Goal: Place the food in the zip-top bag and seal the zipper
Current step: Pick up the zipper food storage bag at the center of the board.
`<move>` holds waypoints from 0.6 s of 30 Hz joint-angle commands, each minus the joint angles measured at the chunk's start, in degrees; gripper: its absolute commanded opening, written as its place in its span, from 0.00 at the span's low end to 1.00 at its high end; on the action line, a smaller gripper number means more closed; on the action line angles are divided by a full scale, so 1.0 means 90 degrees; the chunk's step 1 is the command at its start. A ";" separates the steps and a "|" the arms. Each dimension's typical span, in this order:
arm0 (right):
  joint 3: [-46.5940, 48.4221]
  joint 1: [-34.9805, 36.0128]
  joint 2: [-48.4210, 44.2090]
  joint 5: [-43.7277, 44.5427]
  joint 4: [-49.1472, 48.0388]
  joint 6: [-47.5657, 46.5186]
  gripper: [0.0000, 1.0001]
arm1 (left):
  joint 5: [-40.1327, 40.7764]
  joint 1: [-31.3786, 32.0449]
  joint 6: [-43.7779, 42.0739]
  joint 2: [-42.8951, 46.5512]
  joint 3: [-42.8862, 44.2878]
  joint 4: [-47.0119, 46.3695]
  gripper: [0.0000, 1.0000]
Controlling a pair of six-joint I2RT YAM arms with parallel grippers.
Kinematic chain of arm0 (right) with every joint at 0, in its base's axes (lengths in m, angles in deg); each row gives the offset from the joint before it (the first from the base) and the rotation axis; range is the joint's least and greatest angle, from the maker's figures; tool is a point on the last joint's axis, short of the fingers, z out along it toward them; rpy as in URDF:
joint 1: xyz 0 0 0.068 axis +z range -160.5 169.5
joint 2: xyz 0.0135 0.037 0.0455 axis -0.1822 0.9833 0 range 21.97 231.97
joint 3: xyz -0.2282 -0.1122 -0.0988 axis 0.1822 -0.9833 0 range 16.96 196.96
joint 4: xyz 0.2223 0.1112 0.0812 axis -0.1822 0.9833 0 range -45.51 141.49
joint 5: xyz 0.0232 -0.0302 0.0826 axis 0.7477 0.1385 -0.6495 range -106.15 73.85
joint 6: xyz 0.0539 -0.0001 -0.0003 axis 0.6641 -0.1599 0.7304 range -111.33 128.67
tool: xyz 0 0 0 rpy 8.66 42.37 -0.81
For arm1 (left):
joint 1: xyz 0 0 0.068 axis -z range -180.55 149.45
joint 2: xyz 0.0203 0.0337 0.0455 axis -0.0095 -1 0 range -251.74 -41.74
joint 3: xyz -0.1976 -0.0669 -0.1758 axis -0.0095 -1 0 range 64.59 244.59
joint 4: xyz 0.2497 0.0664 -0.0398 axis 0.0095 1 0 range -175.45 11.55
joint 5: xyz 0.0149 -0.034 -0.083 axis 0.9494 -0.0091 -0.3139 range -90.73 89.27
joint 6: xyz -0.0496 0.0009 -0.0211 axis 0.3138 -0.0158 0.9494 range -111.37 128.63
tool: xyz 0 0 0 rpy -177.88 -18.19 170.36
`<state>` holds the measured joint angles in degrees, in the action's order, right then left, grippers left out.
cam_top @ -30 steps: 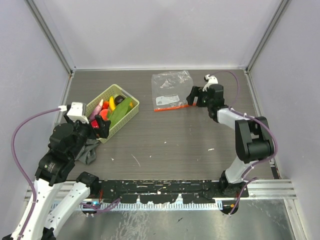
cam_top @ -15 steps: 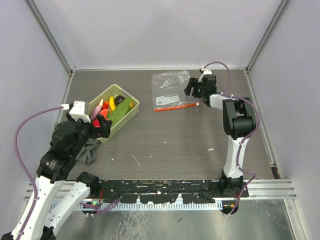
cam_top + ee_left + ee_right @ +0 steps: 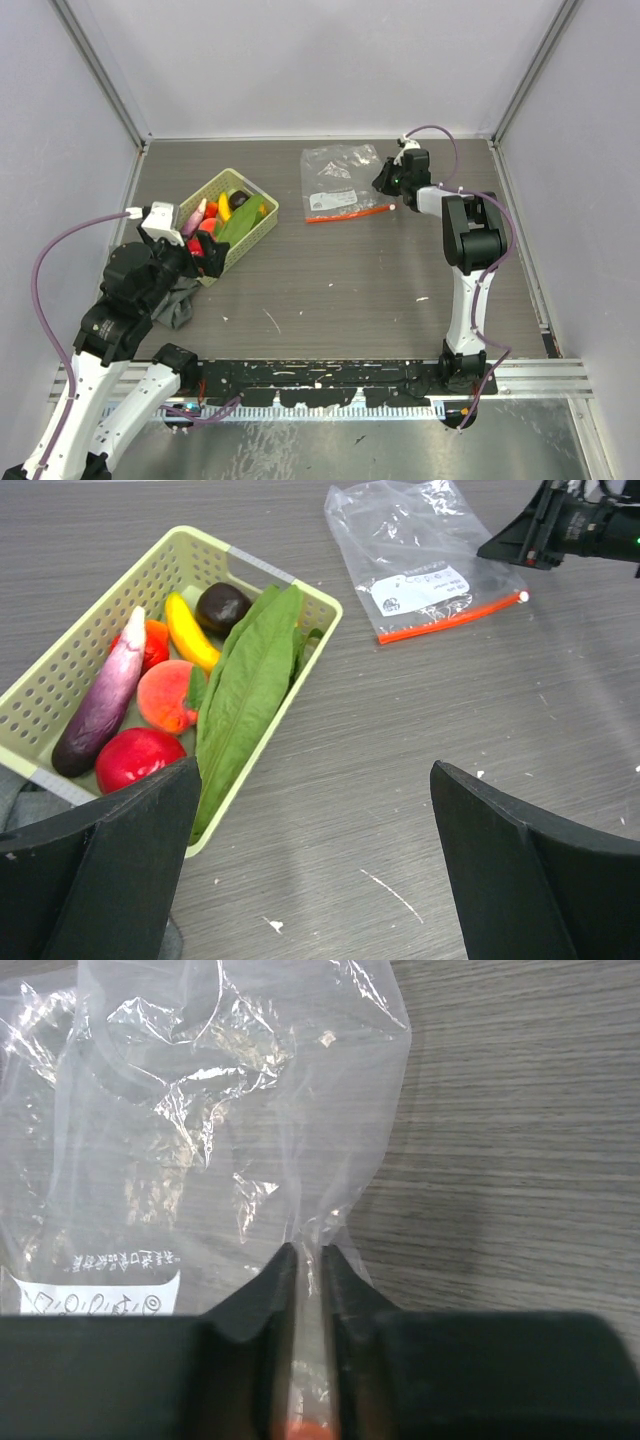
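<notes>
The clear zip-top bag (image 3: 338, 178) lies flat at the back of the table, its red-orange zipper (image 3: 350, 214) along the near edge. My right gripper (image 3: 388, 183) is shut on the bag's right edge; in the right wrist view the jaws (image 3: 310, 1255) pinch the plastic (image 3: 200, 1140) just above the zipper end (image 3: 305, 1428). The food lies in a yellow-green basket (image 3: 255, 235): a green leaf (image 3: 245, 695), banana (image 3: 190, 632), pink-purple piece (image 3: 105, 695), red piece (image 3: 135, 758), orange piece (image 3: 165, 695) and dark brown piece (image 3: 222, 607). My left gripper (image 3: 310, 870) is open and empty beside the basket's near corner.
A grey cloth (image 3: 175, 300) lies under the left arm, beside the basket. White walls with metal rails close the table at the back and sides. The bag (image 3: 420, 560) and the right gripper (image 3: 540, 535) show at the top right of the left wrist view.
</notes>
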<state>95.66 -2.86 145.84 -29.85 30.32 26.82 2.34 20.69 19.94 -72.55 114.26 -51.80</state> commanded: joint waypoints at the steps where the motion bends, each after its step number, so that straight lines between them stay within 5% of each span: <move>1: -0.0040 -0.0019 -0.0292 -0.0177 -0.0442 0.0332 0.10 | -0.0488 -0.0045 0.0035 0.0087 -0.0021 -0.0523 0.98; 5: -0.0484 -0.0019 -0.0759 -0.0118 -0.0610 0.0677 0.01 | -0.0384 -0.0045 0.0169 0.0148 -0.0002 -0.0530 0.98; 18: -0.2661 -0.0019 -0.2796 0.0316 -0.1373 0.2263 0.01 | -0.0713 -0.0036 0.1036 0.0165 -0.0048 -0.0673 0.98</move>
<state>76.55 -2.86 127.26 -28.21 24.66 40.16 -2.78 20.69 25.50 -71.08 113.84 -54.05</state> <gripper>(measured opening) 0.029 0.982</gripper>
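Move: The food storage bag lies flat, its right edge already between the right fingers, its middle some 11 cm left of that hand, 1 cm ahead and about 2 cm lower. Its orange zipper runs along the near side, the middle about 9 cm back and 10 cm left of the hand; the food basket stands 13 cm back and 42 cm left. From the left hand the bag's middle lies roughly 34 cm ahead, 29 cm right and 26 cm down. The bag's right edge, just ahead of the zipper's right end, is pinched as the right fingers finish closing, then drawn straight back about 6 cm towards the base, first level and then also rising some 5 cm, with the hand rolling its left side up around 10 degrees and turning slightly clockwise. The left hand, empty and wide open, drifts about 2 cm right and a little up. ##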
